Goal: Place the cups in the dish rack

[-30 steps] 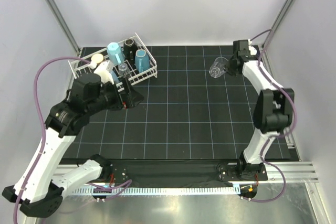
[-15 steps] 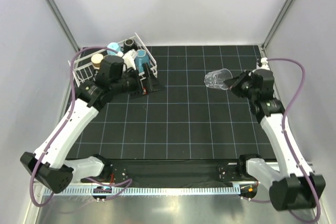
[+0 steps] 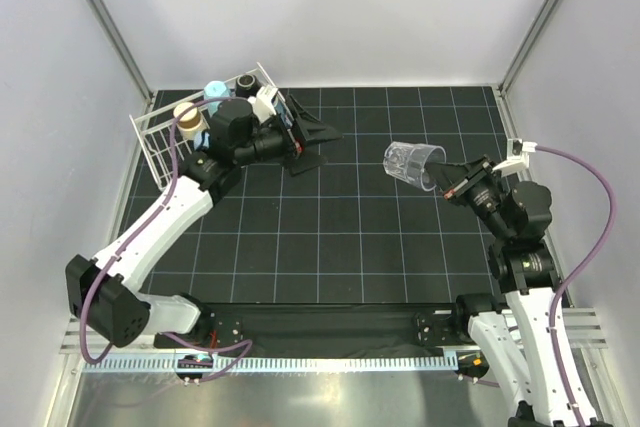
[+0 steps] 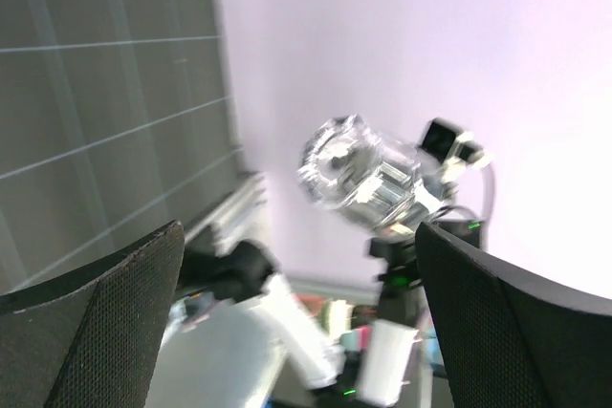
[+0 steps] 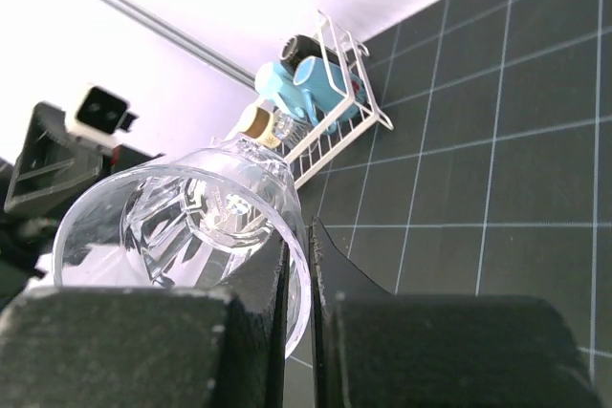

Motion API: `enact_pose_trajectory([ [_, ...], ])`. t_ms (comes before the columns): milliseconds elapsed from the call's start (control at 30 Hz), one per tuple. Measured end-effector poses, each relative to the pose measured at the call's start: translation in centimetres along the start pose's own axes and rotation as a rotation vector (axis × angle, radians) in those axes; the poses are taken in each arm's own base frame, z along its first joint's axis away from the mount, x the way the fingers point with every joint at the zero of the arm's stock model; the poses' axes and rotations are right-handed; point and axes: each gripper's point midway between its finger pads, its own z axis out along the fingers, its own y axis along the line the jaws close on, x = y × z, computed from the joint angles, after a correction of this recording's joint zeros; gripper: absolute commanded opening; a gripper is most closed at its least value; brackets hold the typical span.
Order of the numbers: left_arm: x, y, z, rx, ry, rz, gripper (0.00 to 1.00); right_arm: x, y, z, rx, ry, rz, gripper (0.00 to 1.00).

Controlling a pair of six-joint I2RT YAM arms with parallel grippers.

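A clear glass (image 3: 408, 161) hangs tilted above the mat right of centre, its rim pinched in my shut right gripper (image 3: 440, 180). In the right wrist view the glass (image 5: 186, 222) fills the lower left, with the rim between the fingers of the right gripper (image 5: 298, 236). My left gripper (image 3: 322, 134) stands open and empty, pointing right beside the dish rack (image 3: 150, 137). From the left wrist the glass (image 4: 356, 177) shows far beyond the open left gripper (image 4: 298, 231). The white wire rack holds several cups, among them a light blue tumbler (image 3: 215, 90) and a black mug (image 3: 247, 81).
The rack (image 5: 349, 93) sits at the mat's far left corner against the frame post. A light blue mug (image 5: 311, 86) and a black mug (image 5: 298, 48) lie in its far end. Grey walls close the back and sides.
The right arm has lifted the glass. The left gripper has left the rack's front and moved to the right, still open.
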Motion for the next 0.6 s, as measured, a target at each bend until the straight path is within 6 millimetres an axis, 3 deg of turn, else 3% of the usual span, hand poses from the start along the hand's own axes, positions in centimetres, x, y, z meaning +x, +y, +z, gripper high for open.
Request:
enact_pose_trajectory([
  [267,0.3,-5.8,2.7,0.279,-0.007,-0.192,1.0,-1.3,2.4,-0.7,-0.062,-0.038,-0.056,0.04],
  [433,2.1,-6.8,4.4,0.316,0.046,-0.268,1.0,-1.2,3.0,-0.9,-0.081,-0.041,-0.072,0.04],
  [600,2.8,-8.1,4.6,0.348,0.057,-0.328,1.0,-1.8,3.4,-1.1,-0.092,-0.074,-0.085,0.04],
])
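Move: The glass, already held by its rim in the right fingers and lying on its side in the air, is about 16 cm to the left hand's right, 3 cm back and roughly level. From that hand, the dish rack is some 18 cm ahead, 23 cm left and 27 cm lower; its nearest blue mug is 17 cm ahead, 9 cm left and 26 cm lower. From the right hand, the open left gripper is about 21 cm left, 5 cm ahead and roughly level. Open left hand goes about 8 cm right, 6 up, tipping upward, towards the glass the right hand raises. ##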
